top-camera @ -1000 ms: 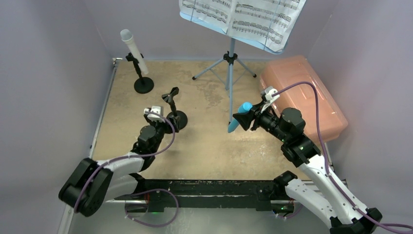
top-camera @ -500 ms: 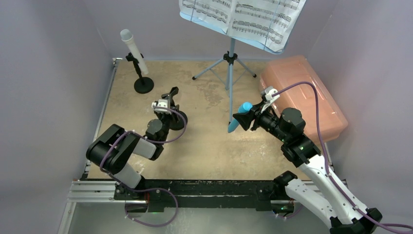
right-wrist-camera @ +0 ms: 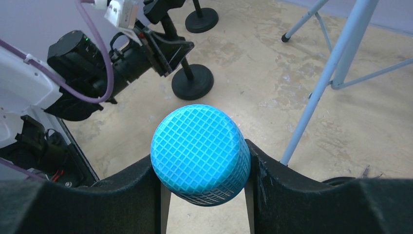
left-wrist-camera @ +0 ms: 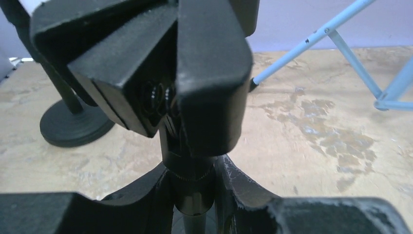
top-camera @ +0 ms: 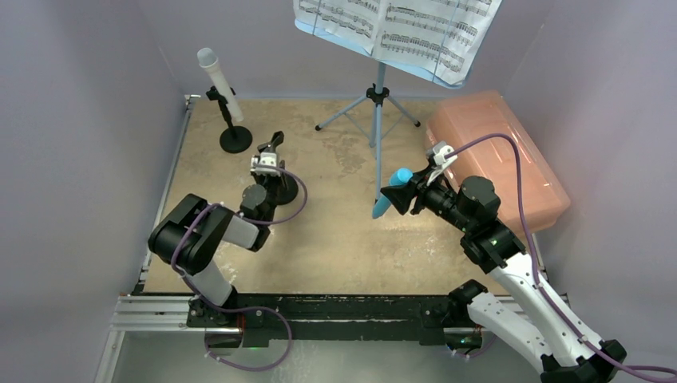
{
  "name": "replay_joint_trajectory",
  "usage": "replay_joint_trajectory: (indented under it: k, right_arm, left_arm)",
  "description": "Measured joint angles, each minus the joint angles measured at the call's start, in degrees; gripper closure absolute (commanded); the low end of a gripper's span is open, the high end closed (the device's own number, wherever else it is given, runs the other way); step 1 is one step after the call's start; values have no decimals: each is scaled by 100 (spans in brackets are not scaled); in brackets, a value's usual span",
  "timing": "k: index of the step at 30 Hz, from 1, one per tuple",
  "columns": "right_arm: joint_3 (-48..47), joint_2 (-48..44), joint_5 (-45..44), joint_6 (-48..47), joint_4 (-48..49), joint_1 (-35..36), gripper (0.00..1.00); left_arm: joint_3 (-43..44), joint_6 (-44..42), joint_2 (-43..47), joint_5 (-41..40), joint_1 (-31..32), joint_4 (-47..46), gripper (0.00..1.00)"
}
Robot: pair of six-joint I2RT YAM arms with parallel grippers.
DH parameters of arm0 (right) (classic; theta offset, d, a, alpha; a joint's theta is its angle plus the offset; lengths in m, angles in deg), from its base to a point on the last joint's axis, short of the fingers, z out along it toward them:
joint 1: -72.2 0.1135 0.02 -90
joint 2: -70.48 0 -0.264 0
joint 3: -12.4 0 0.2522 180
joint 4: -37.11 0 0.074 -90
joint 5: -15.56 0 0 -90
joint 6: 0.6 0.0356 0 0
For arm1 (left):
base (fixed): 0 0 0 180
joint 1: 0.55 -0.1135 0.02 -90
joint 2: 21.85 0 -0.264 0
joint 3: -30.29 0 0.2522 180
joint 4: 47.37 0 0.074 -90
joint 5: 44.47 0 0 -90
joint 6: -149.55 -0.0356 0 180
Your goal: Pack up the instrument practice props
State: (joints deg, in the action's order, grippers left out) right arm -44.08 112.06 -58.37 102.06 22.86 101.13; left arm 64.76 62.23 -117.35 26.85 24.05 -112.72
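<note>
My left gripper (top-camera: 274, 175) is shut on the thin stem (left-wrist-camera: 192, 170) of the near black mic holder (top-camera: 285, 190), just under its empty clip (left-wrist-camera: 195, 73). Both fingers press the stem. My right gripper (top-camera: 397, 197) is shut on the blue microphone (top-camera: 391, 194), whose mesh head (right-wrist-camera: 199, 151) points at the wrist camera, held above the table. The white microphone (top-camera: 219, 80) sits tilted in the far holder (top-camera: 235, 140). At the back stands the light-blue music rack (top-camera: 378, 112) on tripod legs, carrying sheet-music pages (top-camera: 399, 28).
A pink translucent box (top-camera: 499, 152), lid closed, lies at the right edge behind my right arm. The tripod's front leg (right-wrist-camera: 331, 68) runs down close beside the blue microphone. Grey walls close in the left, back and right sides.
My left arm reached forward to the near mic holder and its jaws closed on the stem. The right arm and the blue microphone stayed where they were.
</note>
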Motion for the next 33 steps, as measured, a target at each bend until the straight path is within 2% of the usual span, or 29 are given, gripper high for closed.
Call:
replay_joint_trajectory:
  k: [4,15,26,33]
  right_arm:
    - [2,4,0,0,0,0,77]
    - [2,140,-11,-4,-11,0,77]
    - [2,306,-87,-9,-48,0,77]
    - [2,391,-188,-11,-61,0,77]
  left_arm:
    - [636,-103,-304,90,-125,227,100]
    - [3237,-83,-2017,673,-382,874,100]
    - [4708,-85,-2959,988,-780,1637,100]
    - [5705,-188,-3440,1250,-885,2197,86]
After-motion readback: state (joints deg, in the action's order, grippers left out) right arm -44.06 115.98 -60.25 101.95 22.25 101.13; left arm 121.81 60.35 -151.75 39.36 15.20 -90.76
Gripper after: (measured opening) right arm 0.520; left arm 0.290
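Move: Lying about 24 cm ahead of the left hand, 3 cm to its right and some 13 cm lower is the bare back patch of table, the place for the empty mic stand already in its grip. The base of the white microphone's stand is about 19 cm ahead and 18 cm left; the music stand's nearest foot is 24 cm ahead and 11 cm right. From the right hand, that patch is roughly 38 cm ahead, 26 cm left and 31 cm down. Carrying the empty mic stand upright by its post, the left hand reaches forward some 22 cm towards the back of the table, into the gap between the white microphone's stand and the music stand; it rises 2–3 cm, then sinks most of that back, grip and wrist steady. The right hand keeps hold of the blue microphone and lowers it about 2 cm, easing slightly forward. ##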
